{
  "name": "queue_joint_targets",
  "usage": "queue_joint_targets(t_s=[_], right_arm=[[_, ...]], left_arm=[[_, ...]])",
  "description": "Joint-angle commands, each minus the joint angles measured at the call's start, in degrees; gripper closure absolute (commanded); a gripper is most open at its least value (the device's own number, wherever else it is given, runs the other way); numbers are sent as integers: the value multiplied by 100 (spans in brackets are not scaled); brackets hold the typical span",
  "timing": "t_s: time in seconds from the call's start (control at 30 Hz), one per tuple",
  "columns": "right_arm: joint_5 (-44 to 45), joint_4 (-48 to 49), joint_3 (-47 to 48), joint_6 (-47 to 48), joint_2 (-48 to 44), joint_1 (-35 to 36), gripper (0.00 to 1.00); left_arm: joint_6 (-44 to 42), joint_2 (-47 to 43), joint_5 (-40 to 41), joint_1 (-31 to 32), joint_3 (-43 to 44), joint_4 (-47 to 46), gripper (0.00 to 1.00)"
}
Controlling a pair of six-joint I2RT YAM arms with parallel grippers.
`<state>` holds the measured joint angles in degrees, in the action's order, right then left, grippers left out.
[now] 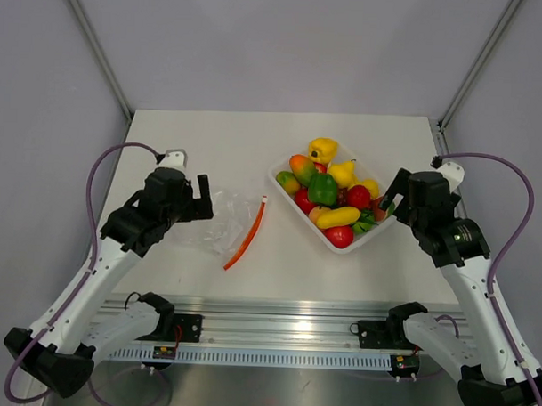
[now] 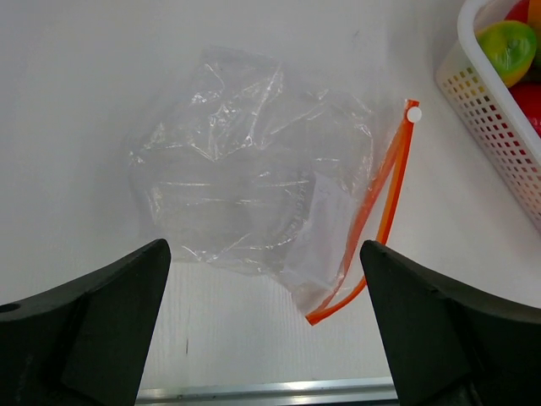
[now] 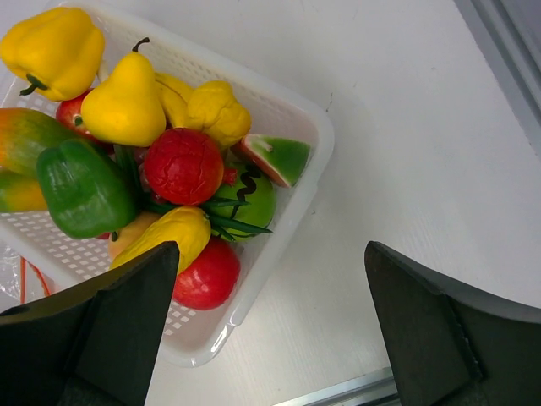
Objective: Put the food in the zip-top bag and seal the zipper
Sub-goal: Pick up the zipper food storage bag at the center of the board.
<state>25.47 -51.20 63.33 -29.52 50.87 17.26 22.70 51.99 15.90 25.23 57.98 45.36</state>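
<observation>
The zip-top bag (image 1: 219, 221) lies flat and crumpled on the white table, clear and empty (image 2: 254, 194). Its orange-red zipper (image 2: 385, 203) runs along the right edge, with a white slider at the far end, and the mouth gapes slightly. My left gripper (image 2: 264, 249) hovers open over the bag's near edge, touching nothing. The food (image 1: 329, 192) is heaped in a white perforated tray (image 3: 296, 194): yellow pepper (image 3: 52, 46), yellow pear (image 3: 127, 101), green pepper (image 3: 80, 186), red fruit (image 3: 183, 165). My right gripper (image 3: 271, 247) hangs open above the tray's near right corner, empty.
The tray (image 1: 284, 168) sits angled at the table's right centre, a short gap from the zipper (image 1: 246, 233). A metal rail (image 1: 276, 306) runs along the table's near edge. Grey walls close in the back and both sides.
</observation>
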Motion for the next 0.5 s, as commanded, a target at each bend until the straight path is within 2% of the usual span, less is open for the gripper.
queue_joint_targets(t_s=[0.0, 0.07, 0.17, 0.3, 0.47], right_arm=[[-227, 242, 21, 95, -95, 41, 1], [-227, 242, -5, 95, -104, 32, 0], [-297, 259, -57, 87, -121, 32, 1], [-403, 295, -84, 69, -130, 32, 1], [-517, 304, -136, 43, -174, 24, 1]], left_arm=[[111, 232, -184, 462, 4, -220, 1], [304, 522, 149, 850, 3, -239, 1], [576, 1040, 694, 1823, 143, -186, 7], [824, 1717, 1248, 2476, 240, -168, 15], [850, 2508, 1969, 2925, 284, -221, 24]])
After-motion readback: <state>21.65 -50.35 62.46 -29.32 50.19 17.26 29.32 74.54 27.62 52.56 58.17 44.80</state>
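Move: The zip-top bag lies flat on the board with its orange zipper along its right side; the zipper's middle is about 9 cm to the right of the left hand, some 3 cm ahead and roughly 18 cm below it. The bag's clear body has its middle about 3 cm to the right and 5 cm ahead. The food basket stands about 29 cm right and 15 cm ahead. From the right hand the zipper lies some 34 cm left and 3 cm ahead. Over the bag's clear film and towards the near half of its orange zipper, the left hand sweeps about 10 cm to the right while sinking some 9 cm, the descent taking over late, with a small draw back. The wrist turns clockwise about 15 degrees, its left side rising and the fingers tipping down, as the open fingers begin to narrow, untouched by anything. ##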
